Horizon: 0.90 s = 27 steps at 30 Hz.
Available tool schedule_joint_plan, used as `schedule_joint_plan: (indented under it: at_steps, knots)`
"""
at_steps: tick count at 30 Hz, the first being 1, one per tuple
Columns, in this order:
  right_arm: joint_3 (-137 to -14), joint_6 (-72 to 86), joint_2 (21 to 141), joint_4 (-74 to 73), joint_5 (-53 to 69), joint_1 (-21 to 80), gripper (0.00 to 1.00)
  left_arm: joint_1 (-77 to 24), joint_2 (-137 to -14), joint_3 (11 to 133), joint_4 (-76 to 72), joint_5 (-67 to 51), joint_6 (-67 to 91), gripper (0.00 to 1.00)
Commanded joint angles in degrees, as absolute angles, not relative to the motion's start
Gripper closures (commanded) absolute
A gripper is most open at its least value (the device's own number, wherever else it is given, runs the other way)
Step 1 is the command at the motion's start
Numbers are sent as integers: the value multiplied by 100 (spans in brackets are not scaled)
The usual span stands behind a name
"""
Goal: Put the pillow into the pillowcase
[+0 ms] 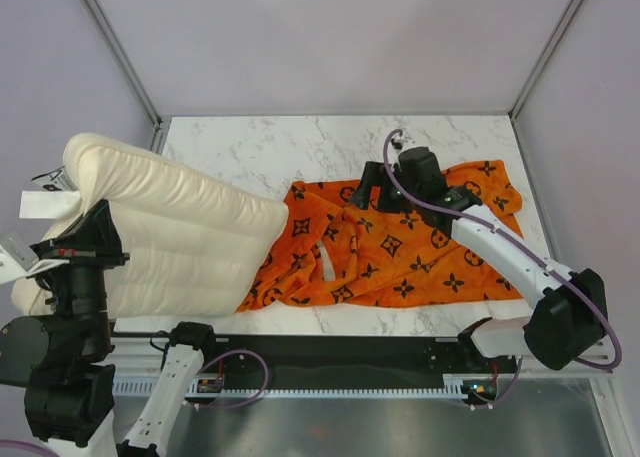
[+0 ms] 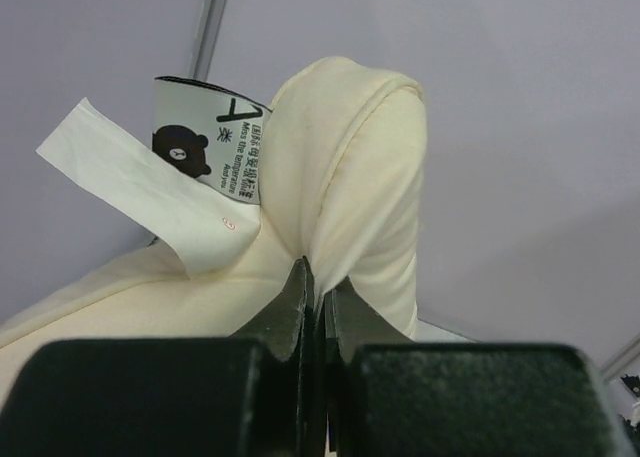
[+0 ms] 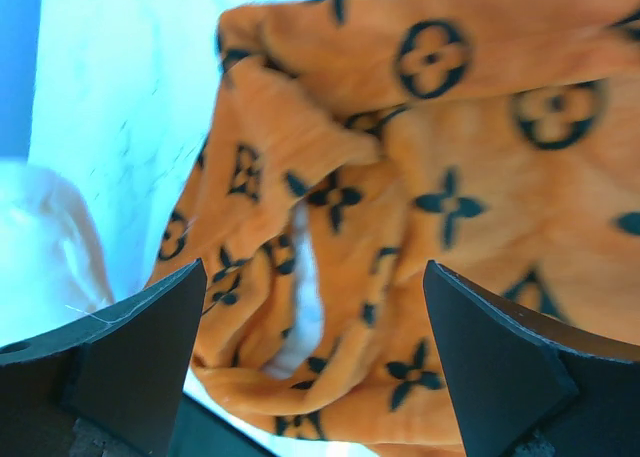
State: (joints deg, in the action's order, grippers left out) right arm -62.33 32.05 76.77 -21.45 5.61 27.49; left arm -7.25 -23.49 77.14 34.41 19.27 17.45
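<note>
The cream quilted pillow (image 1: 180,232) hangs tilted from my raised left gripper over the table's left side, its right end touching the pillowcase (image 1: 410,247). My left gripper (image 1: 97,224) is shut on a pinched fold of the pillow's fabric (image 2: 350,177) near its left end; in the left wrist view the gripper (image 2: 319,282) has both fingers pressed together on the fold. The orange pillowcase with black motifs lies wrinkled on the marble. Above its upper left part hovers my right gripper (image 1: 378,194), open and holding nothing. Between its wide-apart fingertips (image 3: 315,277) I see orange folds (image 3: 450,177) and a pale slit (image 3: 305,302).
Care labels (image 2: 215,142) and a white strip (image 2: 140,192) hang from the pillow's far corner. The white marble table (image 1: 300,147) is bounded by metal frame posts (image 1: 120,47) at the back corners and a black rail (image 1: 340,352) along the near edge.
</note>
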Motion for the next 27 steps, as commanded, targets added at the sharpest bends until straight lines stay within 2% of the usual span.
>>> schedule_joint_plan:
  at_steps: [1, 9, 16, 19, 20, 21, 22, 23, 26, 27]
  knots:
    - [-6178, 3700, 7927, -1706, 581, 3251, 2, -712, -2136, 7849, 2566, 2276, 1503, 98]
    - [-6662, 4201, 9156, -1521, -184, 4104, 2, -712, -2066, 8033, 2593, 2478, 1319, 98]
    - [-7100, 4474, 10027, -1081, -308, 4201, 2, -712, -1925, 8191, 2602, 2645, 1248, 98]
    - [-7663, 4474, 10581, -1037, -229, 4210, 6, -712, -1863, 8226, 2593, 2680, 1213, 98]
    - [-7977, 4465, 10730, -1011, -159, 4210, 25, -712, -1855, 8253, 2567, 2707, 1161, 98]
    - [-8137, 4465, 10992, -976, -36, 4210, 36, -712, -1846, 8270, 2549, 2733, 1134, 98]
    - [-8313, 4474, 11134, -915, -9, 4210, 53, -712, -1854, 8297, 2540, 2733, 1108, 98]
    - [-8758, 4474, 11275, -914, -17, 4210, 78, -712, -1872, 8323, 2488, 2777, 1073, 98]
    - [-9916, 4491, 12011, -1028, 421, 4201, 100, -712, -1898, 8428, 2374, 2830, 1028, 98]
    - [-10236, 4491, 12171, -1063, 509, 4201, 100, -703, -1916, 8420, 2338, 2839, 1037, 98]
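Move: The pillowcase's far-left corner, which my open right hand is after, lies about 16 cm to its left, 4 cm farther out and some 13 cm below. The pale slit in the pillowcase is about 12 cm back, 10 cm left and 18 cm below this hand, and the pillow's middle hangs roughly 38 cm left, 8 cm back, about level in height. From my left hand that corner is some 25 cm ahead, 24 cm right and 43 cm below. I sweep my open right hand left and down, about 10 cm each, drawing slightly back at first. Then I push it forward and left, nearly level, to the pillowcase's far-left corner and shut the fingers, pinching a fold and rising slightly. My left hand keeps its grip on the pillow, easing it back about 5 cm and a little left and up, turning some 10 degrees counter-clockwise. ##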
